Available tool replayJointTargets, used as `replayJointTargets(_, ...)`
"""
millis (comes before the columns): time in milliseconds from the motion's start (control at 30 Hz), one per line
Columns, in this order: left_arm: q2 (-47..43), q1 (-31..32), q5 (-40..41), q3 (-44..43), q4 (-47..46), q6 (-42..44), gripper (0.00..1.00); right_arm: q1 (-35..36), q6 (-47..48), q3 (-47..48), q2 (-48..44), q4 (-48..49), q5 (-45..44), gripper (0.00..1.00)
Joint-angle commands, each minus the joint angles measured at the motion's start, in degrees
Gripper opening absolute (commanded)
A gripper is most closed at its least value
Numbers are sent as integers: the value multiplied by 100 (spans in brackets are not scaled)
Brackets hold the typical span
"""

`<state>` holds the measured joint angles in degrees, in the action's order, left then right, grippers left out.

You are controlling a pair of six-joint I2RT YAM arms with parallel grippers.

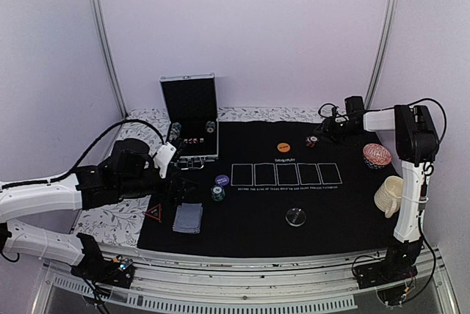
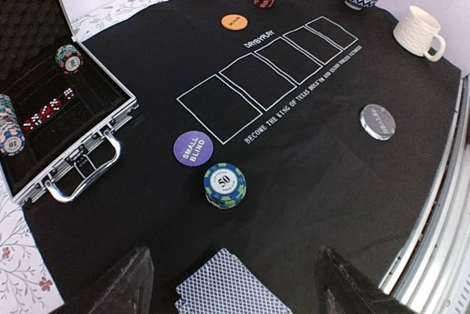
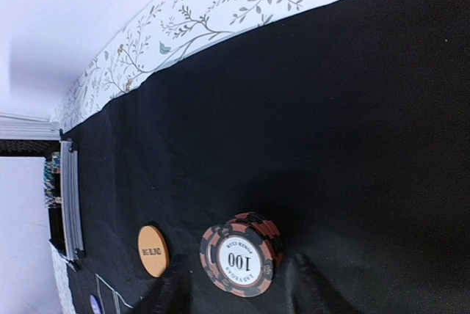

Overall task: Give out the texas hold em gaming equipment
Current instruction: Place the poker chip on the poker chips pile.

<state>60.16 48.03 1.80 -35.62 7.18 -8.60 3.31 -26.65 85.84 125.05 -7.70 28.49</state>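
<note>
The deck of grey-blue backed cards (image 1: 187, 218) (image 2: 231, 288) lies at the mat's near left. My left gripper (image 1: 183, 191) (image 2: 233, 255) hangs open over its far end, holding nothing. Just beyond lie a green-blue chip stack (image 2: 225, 185) (image 1: 217, 194) and a purple small-blind disc (image 2: 193, 148). A red triangle marker (image 1: 153, 213) sits left of the cards. At the far side, my right gripper (image 1: 323, 129) (image 3: 239, 263) stands open, above and to the right of the red-black chip stack (image 3: 241, 255) (image 1: 311, 141), not yet around it. An orange disc (image 3: 153, 250) (image 1: 284, 148) lies nearby. The clear disc (image 1: 296, 216) (image 2: 377, 121) rests near the front.
An open metal case (image 1: 190, 117) (image 2: 51, 108) with more chips and dice stands at the far left. A patterned bowl (image 1: 377, 155) and a cream mug (image 1: 389, 195) sit at the mat's right edge. The black mat (image 1: 323, 211) has five white rectangles across its middle.
</note>
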Motion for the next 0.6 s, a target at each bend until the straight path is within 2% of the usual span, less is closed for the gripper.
replayJointTargets(0,48,-102,-77,26,-61,43,77,62,310,175,-25,-357,-572,62)
replayJointTargets(33,49,-101,-80,28,-66,43,78,105,408,209,-66,-426,-736,75)
replayJointTargets(67,51,-102,-86,28,-74,49,78,156,486,258,-95,-502,-895,93)
replayJointTargets(100,56,-108,-94,28,-76,51,78,220,622,306,-122,-576,-1079,100)
replayJointTargets(300,114,-124,-134,26,-95,60,78,556,1122,706,-88,-982,-1956,99)
replayJointTargets(567,134,-130,-191,48,-126,78,78,966,1710,1547,501,-1798,-3226,99)
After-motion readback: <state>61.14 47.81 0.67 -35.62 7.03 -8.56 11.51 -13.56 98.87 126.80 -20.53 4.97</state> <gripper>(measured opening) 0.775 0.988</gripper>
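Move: The poker chip already lies on the poker chips pile, whose middle is roughly 3 cm to the left of the right hand, about level with it in reach and some 4 cm lower. The big blind button lies about 12 cm left and 3 cm back of that hand; the patterned bowl stands some 19 cm to its right and 6 cm back. From the idle left hand the pile lies roughly 42 cm right, 31 cm ahead and 13 cm down. Leaving the chip on the pile, the right hand spreads its fingers from under half to fully open while dipping about 1 cm and edging right. It then draws up some 3 cm, forward and left, clear above the pile, the wrist rolling about 25 degrees throughout so that its left side drops. ##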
